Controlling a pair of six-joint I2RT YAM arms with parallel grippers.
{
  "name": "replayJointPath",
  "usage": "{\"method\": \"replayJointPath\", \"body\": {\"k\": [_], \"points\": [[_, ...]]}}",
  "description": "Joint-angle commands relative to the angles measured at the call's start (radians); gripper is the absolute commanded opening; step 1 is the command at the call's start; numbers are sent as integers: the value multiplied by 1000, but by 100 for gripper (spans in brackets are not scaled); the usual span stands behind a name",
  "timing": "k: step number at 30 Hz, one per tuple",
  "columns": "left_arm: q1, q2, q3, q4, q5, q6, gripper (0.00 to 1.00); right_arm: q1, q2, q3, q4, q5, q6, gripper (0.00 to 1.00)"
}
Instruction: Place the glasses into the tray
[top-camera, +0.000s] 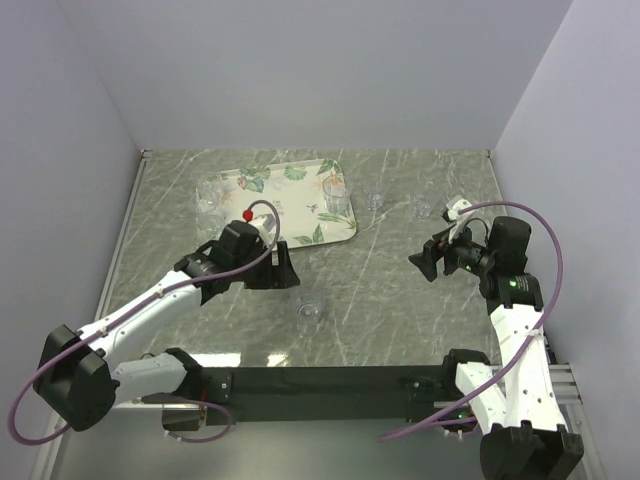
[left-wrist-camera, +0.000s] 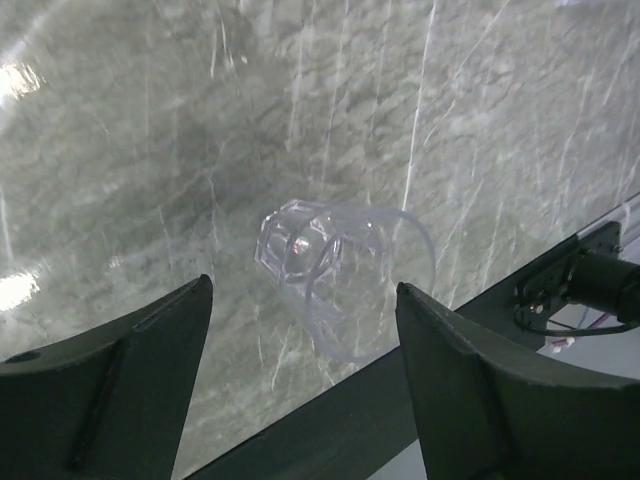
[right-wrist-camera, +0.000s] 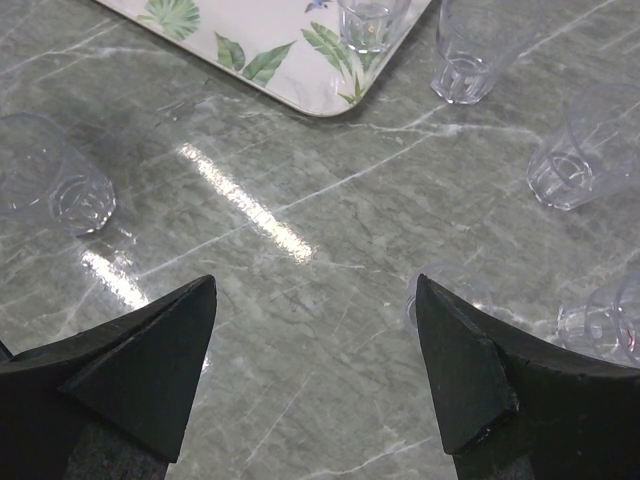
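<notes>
The leaf-printed tray (top-camera: 262, 200) lies at the back left of the table, its corner (right-wrist-camera: 300, 70) showing in the right wrist view. One glass stands on its right end. One glass (top-camera: 308, 311) stands alone near the front; in the left wrist view this glass (left-wrist-camera: 320, 270) sits just beyond my left gripper (left-wrist-camera: 305, 290), in line with the gap and untouched. The left gripper (top-camera: 283, 268) is open. My right gripper (top-camera: 421, 262) is open and empty over bare table. More glasses (right-wrist-camera: 470, 50) (right-wrist-camera: 580, 150) stand ahead of the right gripper (right-wrist-camera: 315, 285).
Another glass (top-camera: 208, 200) stands at the tray's left edge. Two glasses (top-camera: 375, 200) (top-camera: 423, 208) stand right of the tray. One glass (right-wrist-camera: 610, 320) is partly hidden behind my right finger. The black base rail (top-camera: 330, 380) runs along the near edge.
</notes>
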Motion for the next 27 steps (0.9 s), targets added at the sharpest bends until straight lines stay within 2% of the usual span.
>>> {"method": "replayJointPath", "body": {"k": [1, 16, 25, 26, 27], "points": [[-50, 12, 12, -22, -65, -38, 78, -7, -9, 3, 15, -14, -9, 87], [-211, 162, 92, -108, -240, -89, 52, -9, -6, 3, 15, -10, -9, 87], [-266, 234, 147, -141, -322, -101, 20, -12, -9, 3, 14, -8, -11, 87], [-268, 240, 152, -149, -329, -100, 12, -10, -9, 3, 15, -8, -11, 87], [-273, 243, 161, -154, -341, -100, 9, -10, -10, 3, 15, -8, -11, 87]]}}
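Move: Back and to the right of the left hand, the last glass on the near side stands about 3 cm nearer the base, 6 cm to the right and 10 cm below. The tray's middle lies roughly 23 cm ahead and 3 cm left, with a glass at its left end some 15 cm ahead and 18 cm left. From the resting right hand, the glass to be gripped is about 24 cm left, 6 cm back and 18 cm below. Sinking about 5 cm while drawing back and slightly right to the glass, the left hand turns its fingers some 20 degrees steeper towards the table. They close steadily from wide open to nearly shut, one dropping inside the rim and the other staying outside, so they come together on the glass's left wall. ##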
